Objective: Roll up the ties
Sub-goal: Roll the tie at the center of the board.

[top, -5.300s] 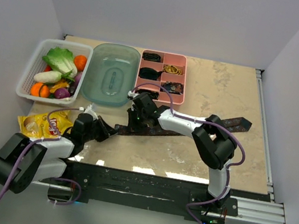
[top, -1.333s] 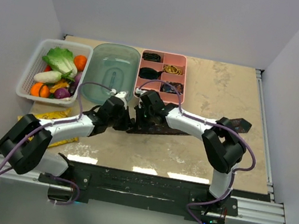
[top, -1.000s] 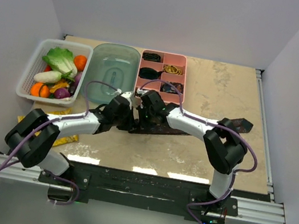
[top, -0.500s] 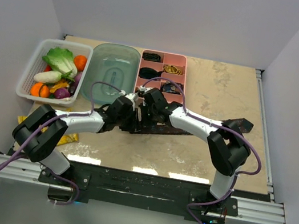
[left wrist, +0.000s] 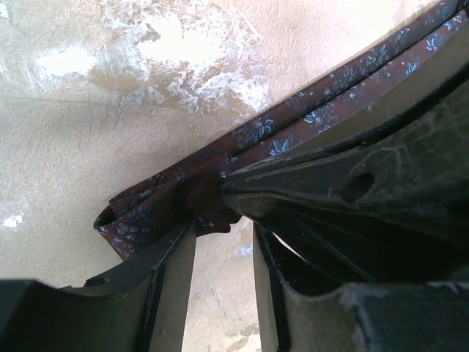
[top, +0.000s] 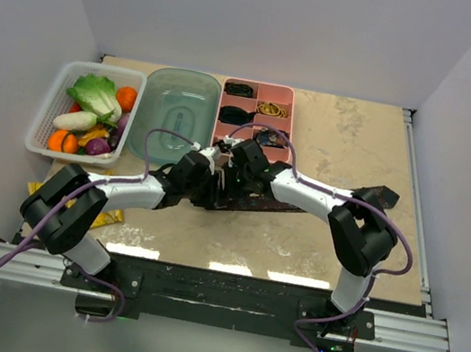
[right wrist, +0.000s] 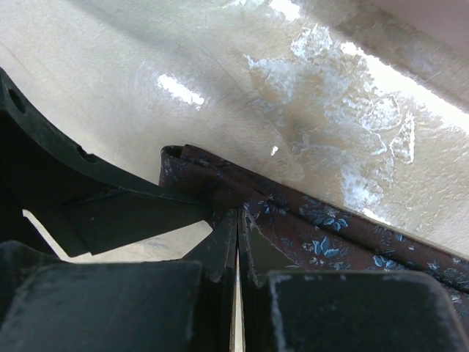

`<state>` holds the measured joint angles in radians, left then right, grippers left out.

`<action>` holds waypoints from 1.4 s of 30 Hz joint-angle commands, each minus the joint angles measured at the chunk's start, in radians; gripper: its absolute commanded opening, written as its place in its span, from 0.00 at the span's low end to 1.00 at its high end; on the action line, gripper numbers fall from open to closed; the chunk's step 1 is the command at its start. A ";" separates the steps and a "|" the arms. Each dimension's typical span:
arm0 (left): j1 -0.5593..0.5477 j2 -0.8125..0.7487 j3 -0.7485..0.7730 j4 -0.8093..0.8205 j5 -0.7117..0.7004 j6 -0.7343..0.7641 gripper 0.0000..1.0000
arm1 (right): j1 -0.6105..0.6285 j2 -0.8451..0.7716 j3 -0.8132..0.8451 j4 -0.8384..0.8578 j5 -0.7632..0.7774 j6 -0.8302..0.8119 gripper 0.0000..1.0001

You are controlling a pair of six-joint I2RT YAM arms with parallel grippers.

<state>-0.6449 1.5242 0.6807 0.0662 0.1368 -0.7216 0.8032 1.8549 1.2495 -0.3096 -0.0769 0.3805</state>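
A brown-maroon tie (top: 253, 203) with small blue flowers lies across the middle of the table, its wide end (top: 380, 196) at the right. Its left end is folded over (left wrist: 146, 213). My left gripper (top: 207, 188) is at that fold. In the left wrist view it (left wrist: 223, 235) stands open, bare table showing between the fingers, whose tips touch the fold's edge. My right gripper (top: 226, 182) comes in from the right. In its wrist view it (right wrist: 238, 216) is shut, tips resting on the tie (right wrist: 330, 242) just behind the fold. The two grippers nearly touch.
At the back left a white basket (top: 45, 120) holds toy vegetables. Beside it stand a teal lidded container (top: 176, 115) and a pink divided tray (top: 292, 127) with rolled dark items. A yellow snack bag (top: 109, 219) lies under the left arm.
My left gripper has opened, letting go of the fold, and has edged right toward the right gripper. The right gripper stays shut on the tie's left end, shifted slightly right.
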 commanded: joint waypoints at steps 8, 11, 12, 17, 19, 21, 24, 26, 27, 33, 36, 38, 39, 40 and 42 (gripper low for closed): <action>-0.006 0.017 0.005 0.061 0.026 -0.012 0.43 | -0.004 -0.053 -0.058 0.098 -0.098 0.000 0.00; -0.004 0.016 0.003 0.063 0.026 -0.012 0.43 | -0.004 -0.033 -0.067 0.118 -0.104 0.001 0.00; -0.004 0.014 0.002 0.063 0.026 -0.013 0.43 | -0.004 -0.014 -0.067 0.115 -0.103 0.001 0.00; -0.004 0.010 0.002 0.063 0.024 -0.015 0.43 | -0.004 0.030 -0.084 0.132 -0.093 0.000 0.00; -0.004 0.007 0.003 0.063 0.024 -0.015 0.43 | -0.002 0.052 -0.090 0.129 -0.081 0.000 0.00; -0.006 -0.001 0.003 0.061 0.024 -0.015 0.43 | -0.004 0.069 -0.088 0.129 -0.077 -0.002 0.00; -0.006 -0.019 0.000 0.047 0.024 -0.018 0.44 | -0.006 0.082 -0.088 0.132 -0.072 0.003 0.00; -0.006 -0.038 -0.010 0.043 0.021 -0.027 0.45 | -0.006 0.092 -0.090 0.130 -0.069 0.004 0.00; -0.004 -0.065 -0.012 0.040 0.018 -0.032 0.45 | -0.006 0.092 -0.090 0.135 -0.069 0.006 0.00; -0.002 -0.188 0.011 -0.063 -0.081 -0.038 0.62 | -0.006 0.076 -0.114 0.136 -0.060 0.009 0.00; 0.005 -0.222 0.036 -0.169 -0.100 -0.041 0.70 | -0.006 0.069 -0.120 0.138 -0.063 0.009 0.00; 0.014 -0.233 0.039 -0.207 -0.108 -0.050 0.71 | -0.006 0.066 -0.122 0.138 -0.063 0.009 0.00; 0.025 -0.240 0.036 -0.224 -0.109 -0.055 0.72 | -0.006 0.063 -0.128 0.139 -0.063 0.014 0.00; 0.034 -0.240 0.033 -0.229 -0.109 -0.068 0.71 | -0.006 0.058 -0.133 0.142 -0.063 0.015 0.00; 0.065 -0.246 0.008 -0.226 -0.094 -0.082 0.72 | -0.006 0.044 -0.145 0.155 -0.061 0.021 0.00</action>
<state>-0.6262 1.3045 0.6834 -0.1261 0.0547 -0.7609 0.7853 1.9026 1.1564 -0.1024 -0.1463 0.3931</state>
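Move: The tie's folded end lies about 2 cm left of the right hand's shut tips and some 3 cm below, level fore and aft. From the left hand it is about 1 cm ahead, 1 cm left and 2 cm below. Counted from the right hand, the pink organizer sits roughly 18 cm ahead and 3 cm right, the green tub about 17 cm ahead and 19 cm left. Right hand's shut tips sink 2.5 cm onto the tie's fold, then the left opens wider, lifting 4 cm leftward. ##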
